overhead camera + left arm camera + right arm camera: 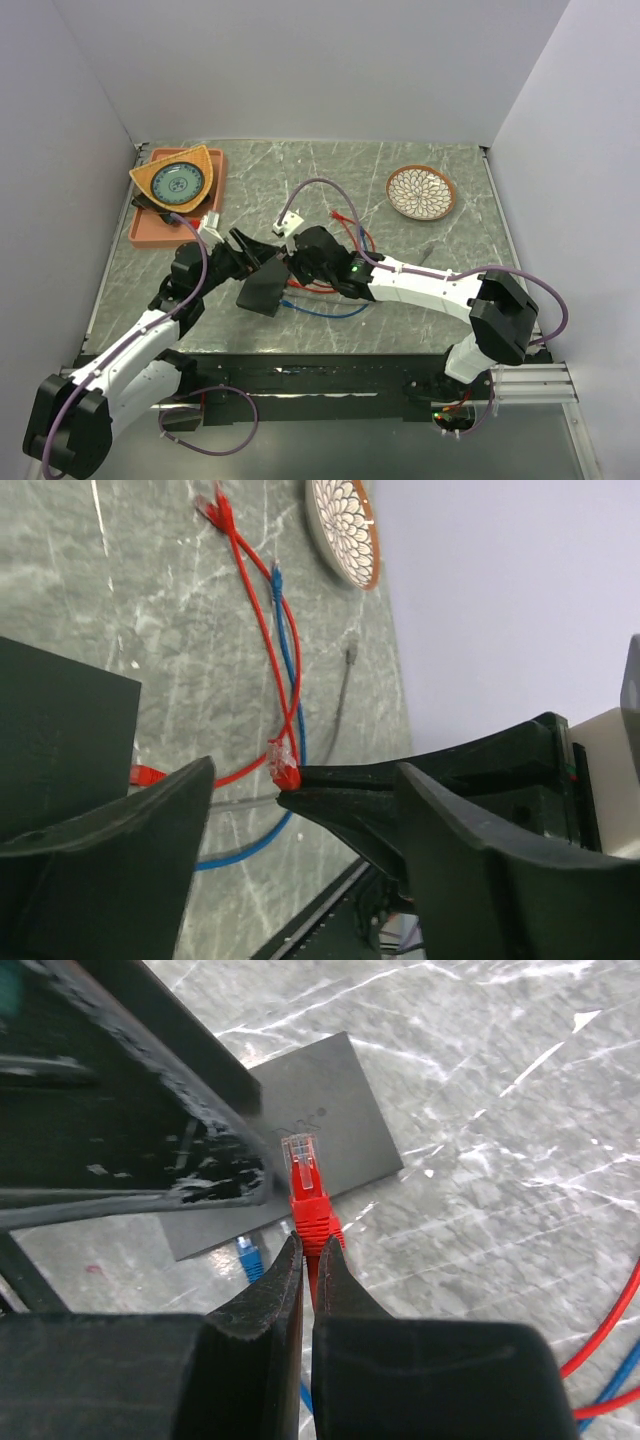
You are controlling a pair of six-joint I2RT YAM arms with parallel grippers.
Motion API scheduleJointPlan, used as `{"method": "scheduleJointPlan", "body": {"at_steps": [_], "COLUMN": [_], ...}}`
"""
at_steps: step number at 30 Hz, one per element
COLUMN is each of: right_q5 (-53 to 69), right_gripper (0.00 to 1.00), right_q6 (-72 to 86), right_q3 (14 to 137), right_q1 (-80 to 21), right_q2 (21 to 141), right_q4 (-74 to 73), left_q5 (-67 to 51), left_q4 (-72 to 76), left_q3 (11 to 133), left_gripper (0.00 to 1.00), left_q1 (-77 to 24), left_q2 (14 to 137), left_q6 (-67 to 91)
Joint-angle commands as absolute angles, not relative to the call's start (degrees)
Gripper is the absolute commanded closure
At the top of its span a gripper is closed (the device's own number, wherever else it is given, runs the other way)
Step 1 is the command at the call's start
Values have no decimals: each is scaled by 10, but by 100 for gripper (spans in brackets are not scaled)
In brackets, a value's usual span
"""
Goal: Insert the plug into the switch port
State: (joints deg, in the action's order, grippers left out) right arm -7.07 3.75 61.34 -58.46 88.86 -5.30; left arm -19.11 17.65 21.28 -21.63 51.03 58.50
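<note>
My right gripper (312,1245) is shut on the red plug (305,1175), pinching it at its ribbed boot, so the clear tip sticks out ahead of the fingers. The plug hangs just above the far edge of the flat black box (310,1120). The switch port does not show in any view. In the top view the box (262,290) lies mid-table, with the right gripper (293,262) above its far edge. My left gripper (305,780) is open, its fingers (150,850) spread on either side of the right gripper's tips and the plug (283,765).
A blue plug (248,1257) and its cable (330,312) lie by the box. Another red plug (145,775) rests against the box edge. Red and grey cables loop behind. A patterned plate (421,192) sits back right, an orange tray (150,232) back left.
</note>
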Motion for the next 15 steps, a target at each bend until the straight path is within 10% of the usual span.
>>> {"method": "scheduleJointPlan", "body": {"at_steps": [1, 15], "right_q5": [-108, -99], "right_gripper": [100, 100], "right_q6": [27, 26], "right_q3": [599, 586], "right_q1": [-579, -528], "right_q2": [867, 892], "right_q4": [-48, -96], "left_q5": [-152, -44], "left_q4": [133, -26], "left_q3": [255, 338], "left_gripper": [18, 2], "left_q1": [-219, -218], "left_q2": [490, 537], "left_q6": [553, 459]}}
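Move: The right hand already holds the red plug. From it the switch's middle lies some 6 cm left, 2 cm back and 10 cm below. On the switch's right-hand port side, the seated red plug sits about 1 cm back and straight below in left-right terms; the seated blue plug is roughly 5 cm back, 1 cm left, equally low. From the empty left hand, the switch is about 3 cm back, 3 cm left and 13 cm down. To the right and down, with a lesser drift forward, the right hand carries its pinched red plug about 5 cm, off from above the switch to its port side, turning slightly clockwise. The left hand, already clear of the plug, backs off forward and left about 4 cm, rolling some 15 degrees as its fingers open fully. ##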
